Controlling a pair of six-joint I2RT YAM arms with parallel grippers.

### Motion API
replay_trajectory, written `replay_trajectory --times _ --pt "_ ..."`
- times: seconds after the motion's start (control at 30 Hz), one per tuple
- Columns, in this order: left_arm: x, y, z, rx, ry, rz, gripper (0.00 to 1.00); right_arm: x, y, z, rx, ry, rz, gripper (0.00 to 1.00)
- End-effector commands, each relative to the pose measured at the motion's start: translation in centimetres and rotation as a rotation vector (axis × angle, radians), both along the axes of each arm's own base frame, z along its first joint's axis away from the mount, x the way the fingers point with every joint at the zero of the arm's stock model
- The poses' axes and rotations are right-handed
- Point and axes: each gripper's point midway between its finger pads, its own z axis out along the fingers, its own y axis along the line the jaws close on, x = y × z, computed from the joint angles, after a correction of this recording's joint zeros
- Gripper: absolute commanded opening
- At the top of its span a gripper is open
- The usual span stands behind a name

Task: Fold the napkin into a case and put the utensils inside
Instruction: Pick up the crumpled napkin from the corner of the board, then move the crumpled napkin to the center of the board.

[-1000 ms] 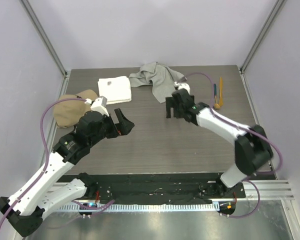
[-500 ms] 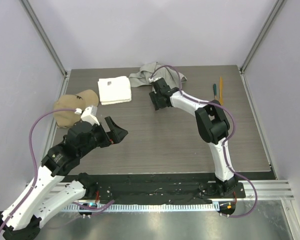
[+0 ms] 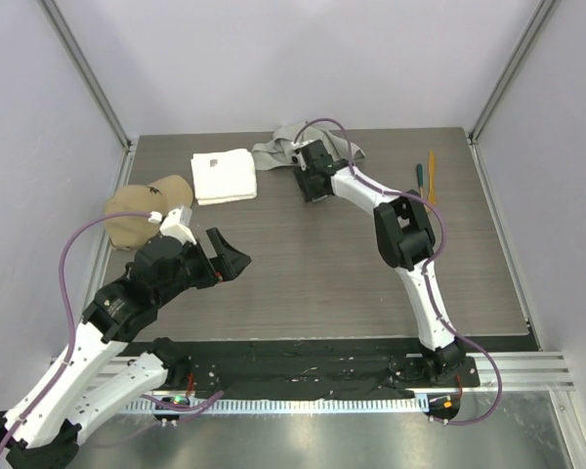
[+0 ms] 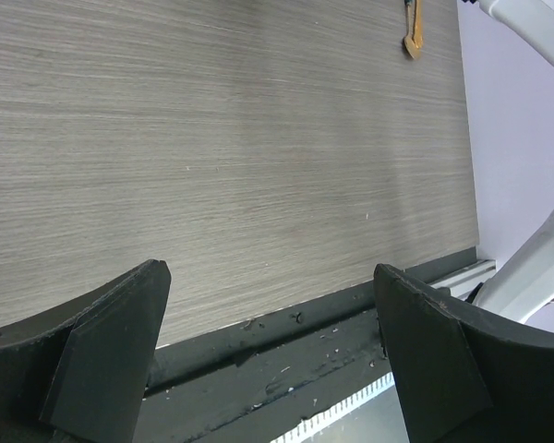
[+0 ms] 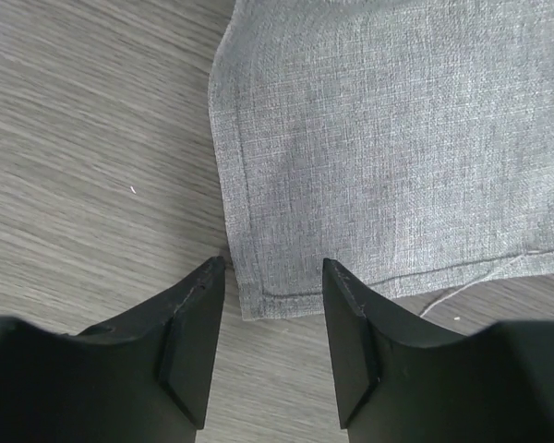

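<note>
The grey napkin [image 3: 279,147] lies crumpled at the back centre, partly under my right arm. My right gripper [image 3: 312,189] points down at its near corner. In the right wrist view the napkin [image 5: 397,138] lies flat on the table, and its hemmed corner sits between the part-narrowed fingers of the right gripper [image 5: 272,268], which stand open and do not pinch it. A teal-handled utensil [image 3: 420,175] and an orange stick [image 3: 431,162] lie at the back right. A tan utensil end [image 4: 413,29] shows in the left wrist view. My left gripper [image 3: 232,256] [image 4: 270,272] hovers wide open over bare table.
A thick white folded towel [image 3: 224,176] lies at the back left, left of the napkin. A tan cap [image 3: 140,208] sits at the left edge, behind my left arm. The black base rail [image 4: 286,337] runs along the table's near edge.
My right arm has swung left and back from mid-table to the napkin's near corner, and its jaws have narrowed. The left arm drew back a little toward the near left.
</note>
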Motion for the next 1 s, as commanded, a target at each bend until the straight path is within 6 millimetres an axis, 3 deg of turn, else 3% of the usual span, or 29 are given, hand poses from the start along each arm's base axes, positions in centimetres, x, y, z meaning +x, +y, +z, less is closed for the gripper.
replay_trajectory --times 0.0,0.07,0.2,0.27,0.37,0.4,0.47,0.5,0.53,0.57,0.6,0.63,0.67,0.7,0.73,0.77,0.8,0.83,0.87,0.93,0.97 --pt "0.2 -0.5 0.3 -0.010 -0.003 -0.017 0.97 -0.1 -0.7 -0.2 0.000 0.027 0.020 0.50" --pt "0.3 -0.8 0.2 -0.003 0.007 -0.025 0.97 -0.3 -1.2 -0.7 0.002 0.044 0.011 0.42" --pt "0.6 -1.1 0.2 0.010 0.016 -0.035 0.97 -2.5 -2.1 -1.9 -0.010 0.108 0.011 0.21" --pt "1.2 -1.5 0.1 0.008 0.014 -0.037 0.97 -3.6 -2.2 -2.0 -0.017 0.123 0.009 0.04" --pt "2.2 -2.5 0.8 -0.008 -0.010 -0.046 0.97 -6.9 -2.6 -0.7 0.035 0.152 -0.028 0.01" --pt "3.0 -3.0 0.9 -0.002 -0.006 -0.044 0.97 -9.3 -3.3 -0.1 0.061 0.159 -0.055 0.01" --pt "4.4 -3.9 1.2 0.009 -0.006 -0.039 0.96 -12.1 -4.1 0.6 0.072 0.157 -0.081 0.01" --pt "5.7 -4.8 0.9 0.030 0.024 -0.037 0.92 -15.2 -5.7 -1.3 0.048 0.213 -0.099 0.01" --pt "6.6 -5.3 0.8 0.043 0.038 -0.038 0.89 -16.2 -5.8 1.1 0.108 0.179 -0.123 0.01" --pt "7.3 -5.8 0.7 0.068 0.040 -0.055 0.86 -17.7 -6.0 1.0 0.125 0.194 -0.128 0.01" --pt "8.4 -6.4 1.6 0.085 0.035 -0.058 0.79 -20.6 -7.1 -0.4 0.110 0.238 -0.143 0.01" --pt "10.0 -7.2 -0.4 0.149 0.088 -0.060 0.77 -21.7 -7.1 1.2 0.154 0.212 -0.161 0.01" --pt "11.0 -7.6 -1.3 0.205 0.094 -0.077 0.77 -22.8 -7.8 1.3 0.159 0.211 -0.185 0.01" --pt "12.2 -8.4 0.0 0.216 0.074 -0.092 0.75 -25.1 -9.5 0.1 0.122 0.238 -0.217 0.01" --pt "13.8 -9.5 -2.9 0.278 0.137 -0.114 0.73 -25.7 -10.0 1.8 0.177 0.194 -0.251 0.01" --pt "14.6 -10.1 -3.5 0.315 0.133 -0.153 0.69 -27.8 -11.4 0.6 0.155 0.224 -0.269 0.01" --pt "15.8 -11.1 -2.9 0.320 0.118 -0.171 0.66 -28.5 -11.9 0.8 0.163 0.215 -0.280 0.01" --pt "16.9 -12.1 -6.4 0.378 0.184 -0.204 0.60 -28.9 -11.8 1.6 0.210 0.201 -0.283 0.01" --pt "18.4 -13.3 -5.4 0.394 0.134 -0.242 0.51 -29.3 -11.5 3.1 0.275 0.172 -0.281 0.01" --pt "19.1 -14.7 -7.5 0.469 0.162 -0.290 0.47 -29.7 -11.6 4.6 0.331 0.149 -0.308 0.01" --pt "20.5 -16.0 -8.9 0.508 0.154 -0.306 0.40 -30.0 -11.6 5.5 0.353 0.140 -0.314 0.01"
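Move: The right hand is low over the board with its half-open fingers straddling the napkin's near corner, which lies about 1 cm back, 1 cm left and 1 cm below; the crumpled middle is some 14 cm ahead, straight out. From this hand the white cloth is 7 cm ahead, 18 left, and the utensils 5 ahead, 24 right. From the left hand, the crumpled middle lies about 45 cm ahead, 14 right, 23 below, the near corner 34 ahead, 14 right. The right fingers shut on the napkin's near corner almost in place, then keep their pinch and drag it fast back towards the base, about 30 cm, and some 12 cm to the right, staying low until a slight lift at the end while the wrist swings a little clockwise. The left hand first sinks a little, then sweeps roughly 18 cm forward and 14 cm right towards the napkin, ending lower, its left side rolling up some 20 degrees and its wide-open fingers narrowing to about half, still without a visible grip on the cloth. ##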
